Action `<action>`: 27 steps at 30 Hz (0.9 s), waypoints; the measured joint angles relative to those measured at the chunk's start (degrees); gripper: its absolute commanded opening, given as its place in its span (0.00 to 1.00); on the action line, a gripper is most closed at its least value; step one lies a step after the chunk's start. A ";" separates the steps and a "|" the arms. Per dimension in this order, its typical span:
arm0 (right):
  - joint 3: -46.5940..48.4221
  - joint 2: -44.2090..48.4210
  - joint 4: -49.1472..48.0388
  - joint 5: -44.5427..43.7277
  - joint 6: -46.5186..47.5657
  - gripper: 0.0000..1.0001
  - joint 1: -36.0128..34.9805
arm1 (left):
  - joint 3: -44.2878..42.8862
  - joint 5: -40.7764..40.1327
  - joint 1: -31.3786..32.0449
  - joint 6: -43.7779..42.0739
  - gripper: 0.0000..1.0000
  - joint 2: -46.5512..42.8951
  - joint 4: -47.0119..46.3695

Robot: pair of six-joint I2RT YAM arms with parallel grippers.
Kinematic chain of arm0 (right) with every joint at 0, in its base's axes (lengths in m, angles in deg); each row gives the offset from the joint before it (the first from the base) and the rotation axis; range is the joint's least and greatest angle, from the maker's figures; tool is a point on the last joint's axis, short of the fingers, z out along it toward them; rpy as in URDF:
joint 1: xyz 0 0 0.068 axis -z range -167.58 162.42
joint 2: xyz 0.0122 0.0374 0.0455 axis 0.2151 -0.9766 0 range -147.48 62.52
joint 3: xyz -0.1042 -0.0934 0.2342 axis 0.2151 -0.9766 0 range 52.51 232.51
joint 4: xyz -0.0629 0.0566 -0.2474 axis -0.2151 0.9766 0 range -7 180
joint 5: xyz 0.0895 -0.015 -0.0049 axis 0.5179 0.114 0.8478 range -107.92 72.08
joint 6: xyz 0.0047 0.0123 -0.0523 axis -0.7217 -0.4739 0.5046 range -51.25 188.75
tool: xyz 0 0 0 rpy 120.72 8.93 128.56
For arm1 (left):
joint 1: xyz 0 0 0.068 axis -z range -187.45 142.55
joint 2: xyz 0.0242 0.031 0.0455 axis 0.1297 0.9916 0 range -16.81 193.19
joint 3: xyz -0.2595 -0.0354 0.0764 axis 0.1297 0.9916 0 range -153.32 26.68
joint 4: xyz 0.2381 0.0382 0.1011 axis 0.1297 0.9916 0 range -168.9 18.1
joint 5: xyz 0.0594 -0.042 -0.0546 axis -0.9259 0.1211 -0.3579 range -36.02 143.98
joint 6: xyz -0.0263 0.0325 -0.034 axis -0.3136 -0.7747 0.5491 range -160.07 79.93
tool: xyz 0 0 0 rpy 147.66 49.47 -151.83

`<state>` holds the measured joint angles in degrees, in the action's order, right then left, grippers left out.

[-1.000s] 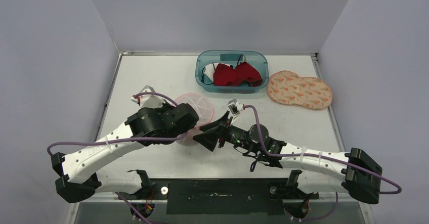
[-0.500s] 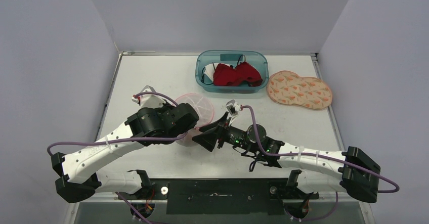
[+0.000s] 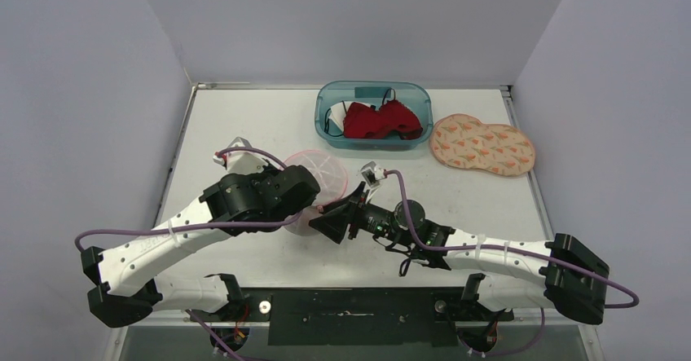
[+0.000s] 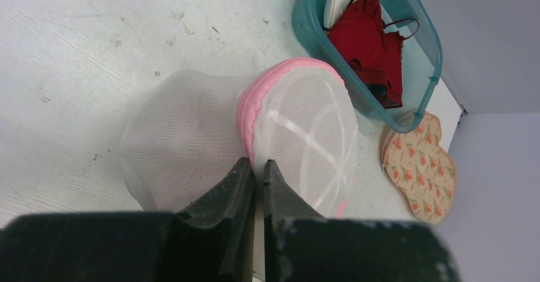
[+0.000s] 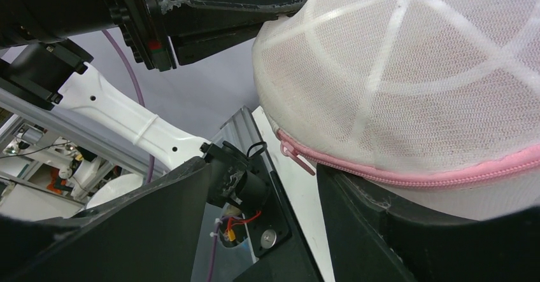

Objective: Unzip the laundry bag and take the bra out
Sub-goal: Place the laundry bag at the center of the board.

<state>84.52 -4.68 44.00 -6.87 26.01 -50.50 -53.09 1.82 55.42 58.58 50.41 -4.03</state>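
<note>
The laundry bag (image 3: 319,172) is a white mesh dome with a pink zipper (image 5: 414,175) round its rim, lifted off the table's middle. My left gripper (image 4: 258,164) is shut on the bag's (image 4: 305,123) pink seam from the near side. My right gripper (image 5: 264,170) stands open just below the bag (image 5: 414,72). The pink zipper pull (image 5: 294,155) hangs between its fingertips, close to the right finger (image 5: 382,225). From above, the right gripper (image 3: 330,218) sits against the bag's near right edge. Through the mesh I cannot make out a bra.
A teal bin (image 3: 371,85) at the back holds a red garment with black straps (image 3: 379,121) and something white. A floral fabric piece (image 3: 481,143) lies flat right of it. Both arms cross the near half of the table.
The right arm has edged left toward the bag, and its jaws have narrowed a little. The left gripper has kept still on the seam.
</note>
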 measured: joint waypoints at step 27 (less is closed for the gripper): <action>-2.29 0.57 -2.58 -2.32 -1.27 0.30 0.70 | 1.20 0.74 0.00 -0.87 0.00 -1.16 -2.69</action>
<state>82.22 -4.12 41.42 -9.19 24.74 -49.80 -51.88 2.57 55.42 57.71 49.25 -6.72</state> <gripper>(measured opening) 0.320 0.039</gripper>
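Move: The right hand has its open fingertips at the mesh laundry bag's zipper pull, which lies about 2 cm ahead, 1 cm left and 1 cm below. The bag's middle is some 6 cm ahead and 3 cm left, and the teal basket on the board some 38 cm ahead, 13 cm right and 20 cm lower. From the left hand, gripping the bag, the pull is about 6 cm back, 5 cm right and 6 cm lower. The right hand eases about 1 cm forward, half closing its fingers towards the zipper pull; the left keeps hold. ##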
